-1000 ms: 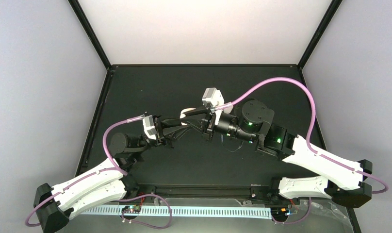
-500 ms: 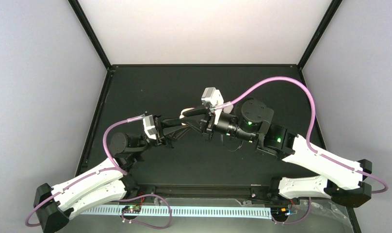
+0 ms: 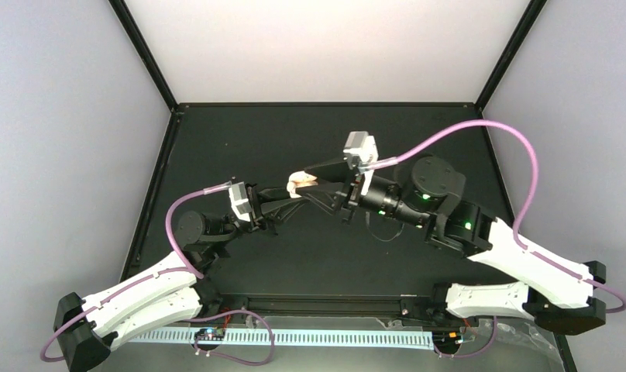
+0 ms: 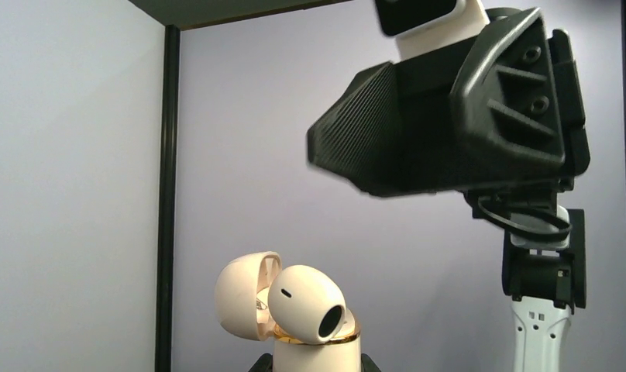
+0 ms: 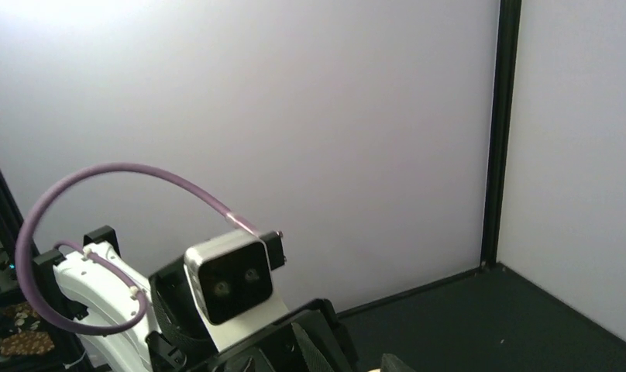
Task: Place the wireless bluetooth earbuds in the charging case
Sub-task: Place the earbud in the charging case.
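Note:
My left gripper (image 3: 290, 191) is shut on the cream charging case (image 3: 298, 184) and holds it upright above the table. In the left wrist view the case (image 4: 318, 353) has its lid (image 4: 244, 298) swung open to the left. One of the earbuds (image 4: 306, 304) rests tilted in the case's mouth, with its head above the gold rim. The left fingers (image 4: 257, 364) only just show at the bottom edge. My right gripper (image 3: 312, 181) is open, above and to the right of the case. Its ribbed finger (image 4: 364, 147) hangs above and right of the earbud, not touching it.
The black table (image 3: 240, 139) is ringed by pale walls and black corner posts (image 4: 167, 194). Purple cables (image 3: 457, 132) arc above both arms. The right wrist view faces the left arm's wrist camera (image 5: 231, 283) close up.
My right gripper has opened and pulled back to the right, away from the case. The earbud stays on the case's mouth. The left arm has not moved.

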You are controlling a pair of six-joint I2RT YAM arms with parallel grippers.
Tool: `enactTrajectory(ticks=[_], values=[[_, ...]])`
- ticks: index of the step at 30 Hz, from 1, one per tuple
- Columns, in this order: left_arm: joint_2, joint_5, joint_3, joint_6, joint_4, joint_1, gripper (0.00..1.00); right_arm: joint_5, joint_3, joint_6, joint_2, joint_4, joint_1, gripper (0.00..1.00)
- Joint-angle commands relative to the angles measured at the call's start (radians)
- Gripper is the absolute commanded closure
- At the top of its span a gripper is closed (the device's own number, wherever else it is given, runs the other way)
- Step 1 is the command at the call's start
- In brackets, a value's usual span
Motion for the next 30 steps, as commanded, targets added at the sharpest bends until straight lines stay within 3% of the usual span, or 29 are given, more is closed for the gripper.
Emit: enactTrajectory(ticks=[1, 6, 13, 30], values=[[-0.005, -0.035, 0.021, 0.006, 0.011, -0.004, 0.98, 0.034, 0.045, 0.020, -0.058, -0.007, 0.005, 0.56], [-0.003, -0.064, 0.028, 0.017, 0.012, -0.004, 0.98, 0.144, 0.047, 0.043, -0.073, -0.036, 0.005, 0.43], [-0.003, -0.118, 0.038, 0.051, 0.004, -0.004, 0.98, 0.299, 0.167, 0.137, 0.051, -0.212, 0.005, 0.02], [-0.021, -0.176, 0.046, 0.090, -0.058, -0.004, 0.99, 0.364, 0.314, 0.193, 0.226, -0.370, 0.005, 0.00]])
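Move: The charging case is already in the left fingers, its lid open. That lid lies about 2 cm ahead of the right hand point, 3 cm to its left and 4 cm below; the earbud in the case is level with the right hand fore and aft, some 2 cm left and 4 cm below. From the left hand point the lid is about 3 cm ahead, 2 cm right and 2 cm up. Draw the right gripper, already clear of the earbud, up and to the right by about 4 cm while its fingers go on opening. Then swing it some 6 cm forward, left and down towards the open lid, fingers wide, turning clockwise and tipping down. Keep the left grip on the case and ease it about 3 cm forward, turning it 10 degrees counter-clockwise. ##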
